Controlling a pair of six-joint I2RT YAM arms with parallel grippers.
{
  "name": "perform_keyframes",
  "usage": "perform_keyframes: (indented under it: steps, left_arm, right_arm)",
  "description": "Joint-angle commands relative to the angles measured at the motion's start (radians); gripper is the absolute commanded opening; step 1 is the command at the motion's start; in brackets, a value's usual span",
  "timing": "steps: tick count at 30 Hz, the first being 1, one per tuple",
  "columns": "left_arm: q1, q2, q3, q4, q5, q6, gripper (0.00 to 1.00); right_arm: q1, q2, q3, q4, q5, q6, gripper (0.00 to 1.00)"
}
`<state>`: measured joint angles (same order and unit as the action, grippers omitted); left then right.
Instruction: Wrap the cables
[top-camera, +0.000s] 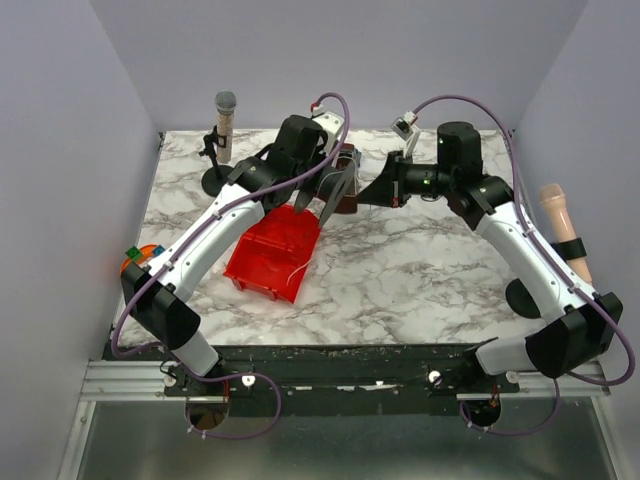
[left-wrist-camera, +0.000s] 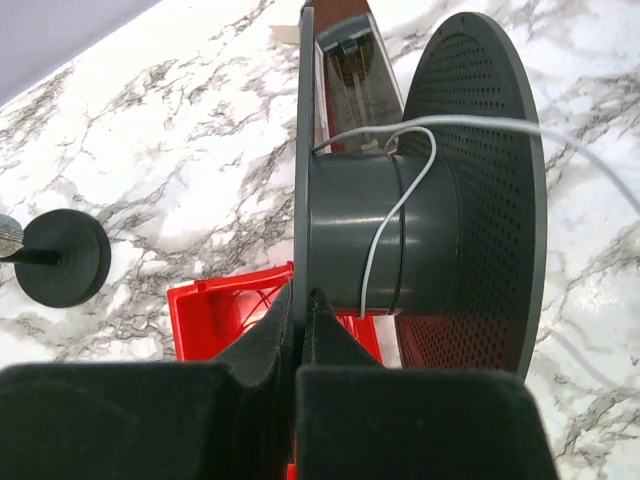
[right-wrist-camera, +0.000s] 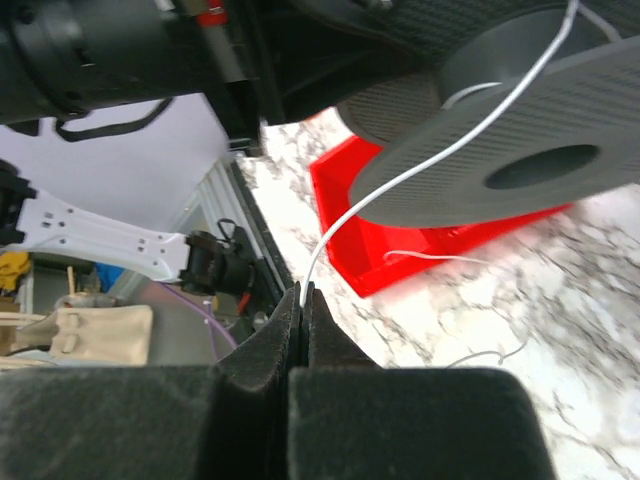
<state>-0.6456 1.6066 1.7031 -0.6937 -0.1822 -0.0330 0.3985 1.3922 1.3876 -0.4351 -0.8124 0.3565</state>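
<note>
The black spool (left-wrist-camera: 380, 235) hangs above the table, and my left gripper (left-wrist-camera: 303, 300) is shut on the rim of its thin near flange. A strand of the thin white cables (left-wrist-camera: 400, 215) crosses the spool's core in one loose turn. In the right wrist view that strand (right-wrist-camera: 420, 165) runs taut from the spool (right-wrist-camera: 520, 160) down into my right gripper (right-wrist-camera: 303, 292), which is shut on it. From above, both grippers meet at the back middle, left gripper (top-camera: 318, 198) and right gripper (top-camera: 375, 190). More loose cable (right-wrist-camera: 480, 355) lies on the marble.
A red bin (top-camera: 275, 250) sits on the table below the spool, with white wire in it. A microphone on a black stand (top-camera: 225, 125) is at the back left. Another microphone (top-camera: 565, 230) stands at the right edge. A small coloured object (top-camera: 140, 258) lies at the left edge.
</note>
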Motion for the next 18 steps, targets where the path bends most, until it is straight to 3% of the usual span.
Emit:
perform_keyframes:
  steps: [1, 8, 18]
  left_arm:
    - [-0.002, -0.017, 0.081, 0.095, -0.063, -0.074, 0.00]
    - [-0.002, 0.016, 0.159, 0.080, -0.025, -0.177, 0.00]
    - [0.100, 0.058, 0.286, 0.049, 0.084, -0.294, 0.00]
  right_arm:
    - [0.069, -0.035, 0.024, 0.163, -0.021, 0.143, 0.01]
    - [0.143, 0.005, 0.001, 0.335, 0.068, 0.262, 0.01]
    - [0.249, 0.042, -0.097, 0.387, 0.148, 0.207, 0.02]
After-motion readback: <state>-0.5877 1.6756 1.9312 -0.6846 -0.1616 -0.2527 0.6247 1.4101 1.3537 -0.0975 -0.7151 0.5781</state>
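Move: The spool, its rim already pinched by the left hand, has its middle about 7 cm ahead of the cable-holding right hand, 6 cm to its left and 4 cm below; from the left hand it is some 3 cm ahead, 4 cm right and 6 cm below. On the table, roughly 27 cm below the right hand, the red box lies about level with it and 20 cm left, the brown box 20 cm ahead and 3 cm left. Right hand carries cable 8 cm left and up past spool's near side; left hand lifts spool 7 cm. ##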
